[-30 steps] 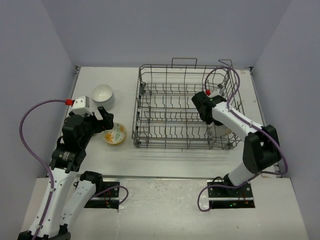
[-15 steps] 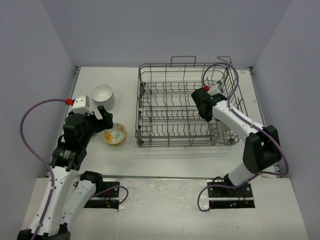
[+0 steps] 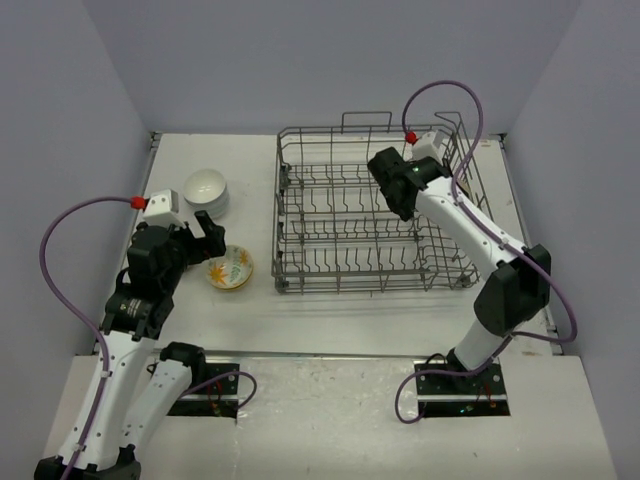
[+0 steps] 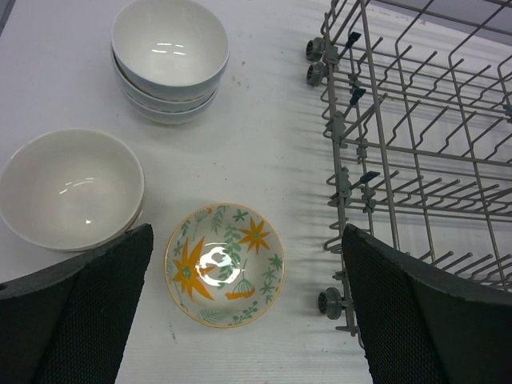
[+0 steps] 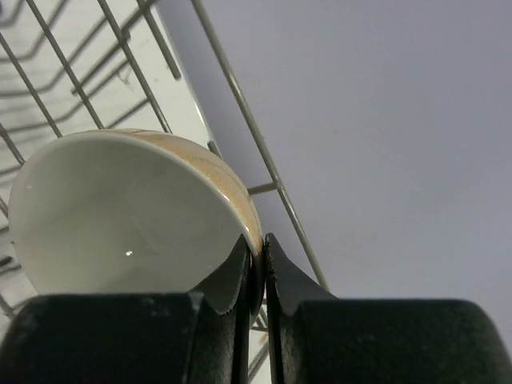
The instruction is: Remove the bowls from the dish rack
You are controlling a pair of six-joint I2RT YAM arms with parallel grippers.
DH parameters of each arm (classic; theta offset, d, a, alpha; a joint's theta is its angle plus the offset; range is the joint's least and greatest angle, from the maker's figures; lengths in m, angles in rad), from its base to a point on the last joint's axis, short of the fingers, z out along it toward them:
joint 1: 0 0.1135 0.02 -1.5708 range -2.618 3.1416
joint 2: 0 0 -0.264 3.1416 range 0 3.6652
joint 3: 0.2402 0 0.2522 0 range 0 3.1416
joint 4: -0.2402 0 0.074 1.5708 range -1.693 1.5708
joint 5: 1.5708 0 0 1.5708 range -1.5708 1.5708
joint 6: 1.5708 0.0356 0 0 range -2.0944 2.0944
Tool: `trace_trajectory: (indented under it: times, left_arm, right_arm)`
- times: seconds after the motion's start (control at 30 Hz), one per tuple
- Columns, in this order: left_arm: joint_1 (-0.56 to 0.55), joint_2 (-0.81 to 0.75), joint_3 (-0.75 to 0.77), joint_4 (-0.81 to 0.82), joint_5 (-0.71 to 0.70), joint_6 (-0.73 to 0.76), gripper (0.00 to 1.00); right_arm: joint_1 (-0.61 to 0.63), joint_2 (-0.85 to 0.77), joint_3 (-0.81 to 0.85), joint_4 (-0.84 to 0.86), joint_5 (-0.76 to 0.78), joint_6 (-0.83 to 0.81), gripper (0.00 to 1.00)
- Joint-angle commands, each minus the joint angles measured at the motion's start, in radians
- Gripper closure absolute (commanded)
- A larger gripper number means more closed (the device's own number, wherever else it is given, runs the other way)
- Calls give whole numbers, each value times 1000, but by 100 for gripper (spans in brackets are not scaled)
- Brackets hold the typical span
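Note:
My right gripper (image 5: 258, 264) is shut on the rim of a bowl (image 5: 120, 216), white inside and beige-tan outside, held up in front of the dish rack's wires (image 5: 240, 120). From above, the right gripper (image 3: 398, 188) hangs over the rack (image 3: 330, 215), and its wrist hides the bowl. My left gripper (image 4: 248, 320) is open above a floral bowl (image 4: 225, 266) on the table, touching nothing. The floral bowl (image 3: 230, 268) lies just left of the rack.
A stack of white bowls (image 4: 170, 58) and a second stack of pale bowls (image 4: 70, 188) stand on the table left of the rack's corner (image 4: 344, 176). From above, the white stack (image 3: 206, 190) is near the left wall. Walls close in all round.
The right gripper has risen from the rack's right side and moved a little toward its far edge with the bowl. The rack shifted slightly and settled. The left arm barely moved.

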Motion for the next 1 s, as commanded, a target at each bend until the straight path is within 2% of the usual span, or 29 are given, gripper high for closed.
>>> trace_trajectory:
  times: [0.0, 0.07, 0.13, 0.17, 0.2, 0.27, 0.33, 0.37, 0.4, 0.47, 0.5, 0.67, 0.73, 0.93, 0.97]
  left_arm:
    - [-4, 20, 52, 23, 16, -8, 0]
    - [-4, 55, 104, 31, 71, -40, 0]
    - [-5, 121, 150, 41, 131, -74, 0]
    - [-5, 150, 209, 52, 166, -86, 0]
    - [-8, 210, 239, 66, 197, -114, 0]
    - [-25, 276, 332, 103, 264, -144, 0]
    - [-128, 377, 415, 106, 191, -167, 0]
    - [-242, 445, 507, 104, 148, -169, 0]
    - [-299, 480, 553, 101, 55, -167, 0]
    - [-437, 563, 654, 55, -22, -163, 0]
    - [-474, 642, 757, 32, -98, -155, 0]
    - [-640, 862, 1021, -152, -264, -138, 0]
    - [-659, 954, 1113, -224, -309, -138, 3]
    - [-691, 1085, 1186, -351, -410, -175, 27]
    - [-696, 1091, 1181, -359, -424, -178, 37]
  right_arm:
    - [43, 29, 167, -304, 117, 293, 100]
    - [63, 26, 222, -301, 69, 274, 100]
    - [68, 11, 272, -204, 22, 192, 100]
    - [69, -9, 266, -112, -38, -18, 100]
    - [71, -96, 199, 177, -262, -146, 100]
    - [66, -195, 126, 386, -519, -221, 100]
    - [68, -211, 169, 403, -661, -178, 100]
    - [66, -185, 221, 377, -743, -155, 100]
    - [68, -180, 235, 375, -800, -140, 100]
    - [68, -189, 220, 424, -905, -114, 100]
    - [69, -203, 214, 436, -957, -100, 100]
    - [72, -226, 198, 461, -979, -74, 100]
    - [74, -241, 191, 465, -986, -74, 100]
    - [72, -273, 154, 485, -966, -79, 100]
    - [74, -285, 137, 495, -965, -80, 100]
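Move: The right gripper holds the last beige bowl by its rim, the bowl's middle about 5 cm below, 3 cm ahead and 2 cm left. Its handover spot is some 18 cm left, 2 cm ahead and 6 cm up; the dish rack's middle is about 19 cm left, 7 cm ahead, 18 cm down. From the empty left hand, that bowl lies about 60 cm right, 10 cm ahead and 4 cm lower; the patterned bowls sit 4 cm right, 3 cm ahead, 20 cm below. Swing the right gripper about 18 cm left and 6 cm up over the rack, still pinching the rim, turning counter-clockwise and rolling its left side up so the bowl faces upward, then hold there. Meanwhile bring the open left gripper some 28 cm right and 9 cm forward towards the bowl's left rim, turning clockwise, rising 15 cm before dipping again as its fingers start closing; contact isn't clear. ##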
